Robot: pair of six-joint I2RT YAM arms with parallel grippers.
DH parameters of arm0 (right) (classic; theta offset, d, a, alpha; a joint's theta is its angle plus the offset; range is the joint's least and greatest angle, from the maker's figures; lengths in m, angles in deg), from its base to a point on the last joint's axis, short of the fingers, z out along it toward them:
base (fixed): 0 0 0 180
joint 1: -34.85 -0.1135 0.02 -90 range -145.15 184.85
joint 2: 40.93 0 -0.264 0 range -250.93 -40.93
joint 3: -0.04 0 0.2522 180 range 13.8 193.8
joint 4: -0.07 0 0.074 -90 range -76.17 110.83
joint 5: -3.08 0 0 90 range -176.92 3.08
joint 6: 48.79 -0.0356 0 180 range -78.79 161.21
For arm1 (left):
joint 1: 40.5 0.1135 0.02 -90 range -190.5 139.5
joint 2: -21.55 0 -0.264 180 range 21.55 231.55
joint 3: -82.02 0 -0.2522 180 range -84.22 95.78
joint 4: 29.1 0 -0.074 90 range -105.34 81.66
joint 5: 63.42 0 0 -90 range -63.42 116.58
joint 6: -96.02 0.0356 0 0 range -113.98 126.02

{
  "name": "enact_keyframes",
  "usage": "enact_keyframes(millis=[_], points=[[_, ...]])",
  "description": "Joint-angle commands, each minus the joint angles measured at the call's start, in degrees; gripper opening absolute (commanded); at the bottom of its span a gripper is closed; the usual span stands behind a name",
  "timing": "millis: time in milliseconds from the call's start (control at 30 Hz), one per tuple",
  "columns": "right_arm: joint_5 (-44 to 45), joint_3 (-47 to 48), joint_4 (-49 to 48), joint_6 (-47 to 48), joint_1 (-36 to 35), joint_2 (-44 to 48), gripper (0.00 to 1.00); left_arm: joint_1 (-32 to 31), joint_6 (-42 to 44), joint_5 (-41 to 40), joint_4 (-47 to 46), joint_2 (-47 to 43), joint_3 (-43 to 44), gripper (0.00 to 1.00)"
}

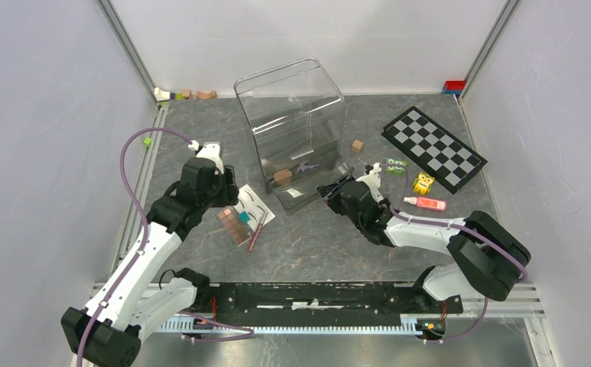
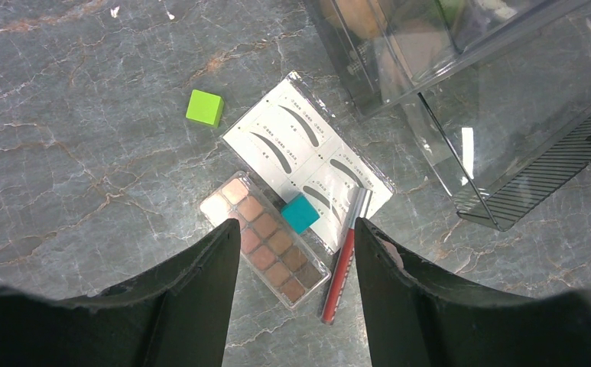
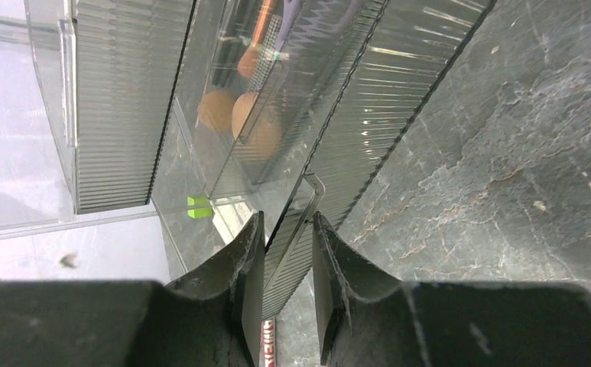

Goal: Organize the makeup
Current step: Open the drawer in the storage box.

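Observation:
A brown eyeshadow palette (image 2: 265, 248), a white eyebrow card (image 2: 307, 145) and a red pencil (image 2: 343, 267) lie together on the table, a teal cube (image 2: 300, 213) resting on them. My left gripper (image 2: 296, 233) hovers open above them, holding nothing; from overhead it (image 1: 227, 200) is left of the clear organizer (image 1: 292, 115). The organizer's drawer (image 1: 307, 191) is pulled out, with a peach sponge (image 1: 282, 176) and lilac scissors (image 1: 306, 165) inside. My right gripper (image 3: 287, 222) has closed on the drawer's ribbed front (image 3: 353, 145). A pink tube (image 1: 426, 203) lies to the right.
A checkerboard (image 1: 433, 149) sits at the back right, with a green dice pack (image 1: 396, 164), a yellow item (image 1: 423, 183) and a brown cube (image 1: 358, 145) near it. A green cube (image 2: 205, 107) lies left of the card. Small blocks (image 1: 181, 95) line the far wall.

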Motion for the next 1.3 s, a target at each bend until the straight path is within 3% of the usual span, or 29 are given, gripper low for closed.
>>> enact_keyframes(millis=[0,200,333,667,967,1100,1267], points=[[-1.7,-0.5,-2.0,0.8,-2.5,0.5,0.28,0.2,2.3,0.1,-2.2,-0.1,0.6,0.63],[-2.3,-1.3,-2.5,-0.3,-3.0,0.4,0.36,0.2,2.3,0.0,-2.1,-0.2,0.5,0.63],[-2.7,-1.4,-2.4,-0.6,-3.6,0.3,0.48,0.1,2.4,0.1,-2.2,-0.1,0.5,0.63],[0.5,-1.8,1.6,2.4,-5.1,3.4,0.62,0.2,2.4,0.3,-2.1,0.1,0.5,0.63],[13.5,1.9,15.9,28.9,-1.9,14.9,0.84,0.1,2.4,0.2,-2.1,0.1,0.5,0.63],[3.9,3.6,14.3,46.9,4.6,15.0,0.87,0.2,2.4,0.2,-2.1,0.2,0.6,0.63],[-13.8,10.0,17.6,61.0,16.0,9.0,0.85,0.1,2.5,0.2,-2.1,0.0,0.5,0.63]])
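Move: The right fingers already pinch the handle of the pulled-out upper drawer, so the handle sits right at the hand point. From this hand the purple scissors in the lower drawer lie some 10 cm ahead, 3 cm left and 6 cm lower, the round puff about 7 cm ahead and 9 cm left, the wooden cube roughly 17 cm ahead and 10 cm right. From the left hand the handle is about 22 cm right, 4 cm ahead and 8 cm lower. Draw the drawer's handle with the right gripper a last 1 cm or so back and left, then open the fingers and let the handle go while easing back to about 3 cm. Next swing the open gripper some 12 cm right, away from the handle, rising and coming forward again, and roll it nearly 40 degrees, left side down. ##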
